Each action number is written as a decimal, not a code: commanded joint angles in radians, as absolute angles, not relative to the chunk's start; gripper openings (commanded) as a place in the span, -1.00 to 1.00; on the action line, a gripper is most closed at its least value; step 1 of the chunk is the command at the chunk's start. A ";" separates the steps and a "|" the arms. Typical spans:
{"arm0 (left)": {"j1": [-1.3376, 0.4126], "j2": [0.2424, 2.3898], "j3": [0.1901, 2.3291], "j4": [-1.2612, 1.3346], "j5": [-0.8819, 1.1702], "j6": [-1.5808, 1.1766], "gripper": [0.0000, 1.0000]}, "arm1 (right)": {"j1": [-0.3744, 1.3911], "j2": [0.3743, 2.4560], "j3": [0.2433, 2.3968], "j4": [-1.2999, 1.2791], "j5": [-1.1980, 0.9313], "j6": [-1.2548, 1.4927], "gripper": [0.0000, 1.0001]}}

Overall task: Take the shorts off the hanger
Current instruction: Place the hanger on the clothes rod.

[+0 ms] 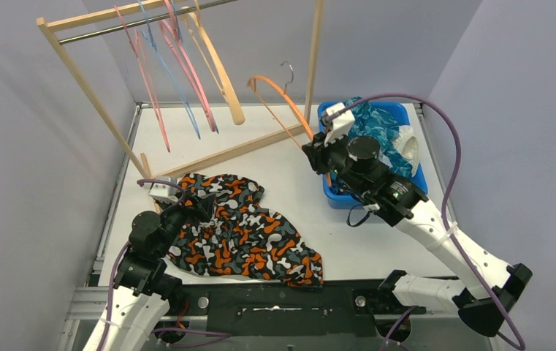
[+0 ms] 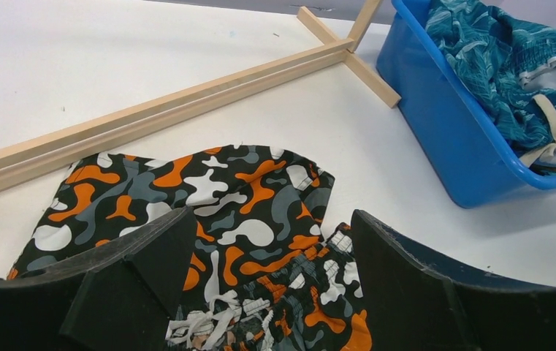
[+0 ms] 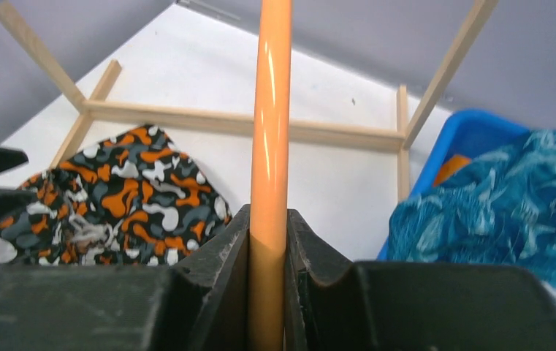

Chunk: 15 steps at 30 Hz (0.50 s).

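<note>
The orange-black-white camouflage shorts (image 1: 242,234) lie spread flat on the white table, off the hanger. My left gripper (image 1: 200,207) hovers at their left edge. In the left wrist view its fingers (image 2: 406,285) stand wide apart, open (image 2: 271,248) over the waistband and white drawstring of the shorts (image 2: 209,190). My right gripper (image 1: 313,155) is shut on the bare orange hanger (image 1: 282,99), held up beside the bin. In the right wrist view the hanger's bar (image 3: 271,131) runs straight up between the closed jaws (image 3: 267,234), with the shorts (image 3: 128,183) lying below to the left.
A blue bin (image 1: 348,199) at the right holds teal leaf-print shorts (image 1: 373,124) and pale fabric. The wooden rack (image 1: 223,153) stands at the back with pink, blue and wooden hangers (image 1: 187,66) on its rail. Its base bars (image 2: 187,102) cross the table behind the shorts.
</note>
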State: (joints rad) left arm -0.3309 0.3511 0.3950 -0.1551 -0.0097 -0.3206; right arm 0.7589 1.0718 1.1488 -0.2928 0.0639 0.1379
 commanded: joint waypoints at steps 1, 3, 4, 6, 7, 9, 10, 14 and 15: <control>-0.328 0.363 0.448 -0.134 -0.025 -0.307 0.55 | 0.756 1.185 1.353 -0.193 0.112 0.060 -1.00; -0.328 0.369 0.449 -0.135 -0.023 -0.306 0.55 | 0.755 1.257 1.455 -0.226 0.126 0.049 -1.00; -0.328 0.372 0.449 -0.134 -0.023 -0.306 0.55 | 0.758 1.292 1.503 -0.238 0.125 0.038 -1.00; -0.328 0.378 0.451 -0.136 -0.024 -0.305 0.55 | 0.761 1.342 1.575 -0.235 0.122 0.022 -1.00; -0.328 0.382 0.452 -0.136 -0.024 -0.305 0.55 | 0.766 1.365 1.605 -0.229 0.133 0.013 -1.00; -0.328 0.386 0.454 -0.138 -0.022 -0.303 0.55 | 0.773 1.411 1.668 -0.220 0.157 -0.010 -1.00; -0.328 0.388 0.453 -0.138 -0.018 -0.301 0.55 | 0.780 1.432 1.699 -0.212 0.183 -0.013 -1.00; -0.327 0.390 0.451 -0.133 -0.013 -0.298 0.55 | 0.810 1.548 1.877 -0.233 0.191 -0.082 -1.00; -0.327 0.390 0.452 -0.133 -0.013 -0.298 0.55 | 0.811 1.583 1.939 -0.263 0.184 -0.095 -1.00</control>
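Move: The right hand already holds the orange hanger. The stretch of clothes rod just right of the hanging wooden hanger lies about 22 cm ahead, 20 cm to its left and 20 cm above. That wooden hanger's middle is about 14 cm ahead, 20 cm left and 8 cm higher; the blue bin lies 10 cm ahead, 17 cm right and 27 cm below. From the left hand, that rod stretch is roughly 25 cm ahead, 8 cm right and 32 cm up. Raise the right gripper about 10 cm while reaching some 8 cm forward and 6 or 7 cm left, taking the orange hanger away from above the near edge of the bin towards the rod, to the right of the wooden hanger. Keep the fingers shut on the hanger and tip them up by about 10 degrees on the way. ##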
